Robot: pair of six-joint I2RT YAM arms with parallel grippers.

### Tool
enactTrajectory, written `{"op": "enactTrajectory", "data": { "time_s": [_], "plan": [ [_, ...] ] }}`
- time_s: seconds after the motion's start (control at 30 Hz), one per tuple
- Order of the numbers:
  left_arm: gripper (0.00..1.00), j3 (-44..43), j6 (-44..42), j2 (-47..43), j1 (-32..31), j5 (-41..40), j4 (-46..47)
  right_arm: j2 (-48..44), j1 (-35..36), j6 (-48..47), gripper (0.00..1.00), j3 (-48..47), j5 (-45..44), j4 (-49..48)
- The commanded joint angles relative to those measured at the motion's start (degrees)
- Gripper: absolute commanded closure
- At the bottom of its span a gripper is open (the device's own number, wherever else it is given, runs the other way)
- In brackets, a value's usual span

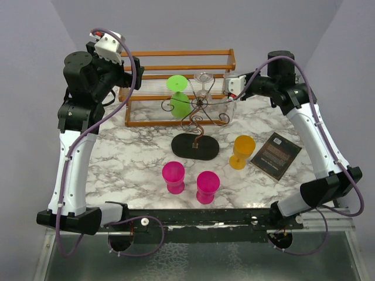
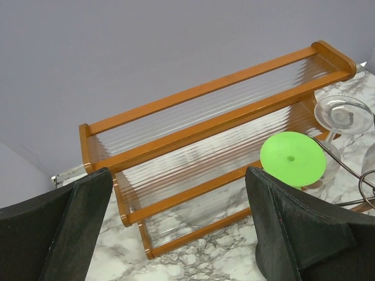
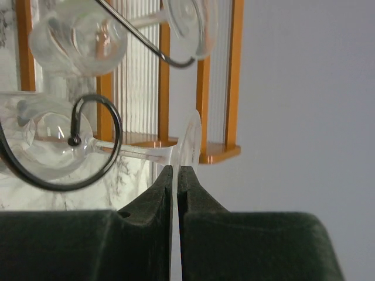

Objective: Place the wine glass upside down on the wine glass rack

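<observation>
The wine glass rack stands mid-table; its scroll arms curl in front of the right wrist camera. My right gripper is shut on the thin foot of a clear wine glass. That glass's stem passes through one curl, with the bowl on the far side. In the top view the right gripper is at the rack's right side. A green glass and another clear glass hang on the rack. My left gripper is open and holds nothing, raised near the wooden shelf.
The orange-brown slatted shelf stands right behind the rack. Two pink glasses and an orange one stand upright on the marble in front. A dark booklet lies at the right.
</observation>
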State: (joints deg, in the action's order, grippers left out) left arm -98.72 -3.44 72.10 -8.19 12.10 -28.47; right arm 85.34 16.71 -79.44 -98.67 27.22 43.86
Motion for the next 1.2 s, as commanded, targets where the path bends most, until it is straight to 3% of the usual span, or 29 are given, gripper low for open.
{"op": "enactTrajectory", "data": {
  "time_s": [0.0, 0.5, 1.17],
  "plan": [
    [0.01, -0.4, -0.3, -1.1, 0.9, -0.8, 1.9, 1.4, 2.7, -4.0, 0.98, -5.2, 4.6, 2.1],
    [0.01, -0.5, -0.8, -0.9, 1.6, -0.8, 2.1, 1.9, 5.0, -6.7, 0.96, -9.7, 12.1, 10.2],
    [0.01, 0.2, -1.5, -1.1, 1.8, -0.6, 2.6, -1.9, 5.1, -5.9, 0.96, -9.0, 13.3, 13.7]
  ]
}}
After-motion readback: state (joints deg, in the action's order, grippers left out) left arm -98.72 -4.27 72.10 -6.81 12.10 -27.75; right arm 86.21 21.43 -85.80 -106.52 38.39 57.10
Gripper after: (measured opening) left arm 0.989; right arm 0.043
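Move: The right hand already holds the clear wine glass upside down by its foot; the free right-front slot of the wire rack lies about 8 cm back, 7 cm left and 3 cm below. The rack's hub is some 10 cm back, 13 cm left and 5 cm down. The hanging clear glass is roughly 4 cm back and 11 left, the green one 4 back and 21 left, both about 9 lower. From the left hand the slot lies some 4 cm back, 29 right and 14 down. Keeping its pinch on the foot of the inverted clear glass, the right hand first swings left about 5 cm towards the rack's hub, then draws back nearly 6 cm towards the robot, bringing the stem in between the two right-hand wire arms. The wrist turns some 15 degrees counter-clockwise along the way, and the hand stays at about the same height, with a small lift at the end. ##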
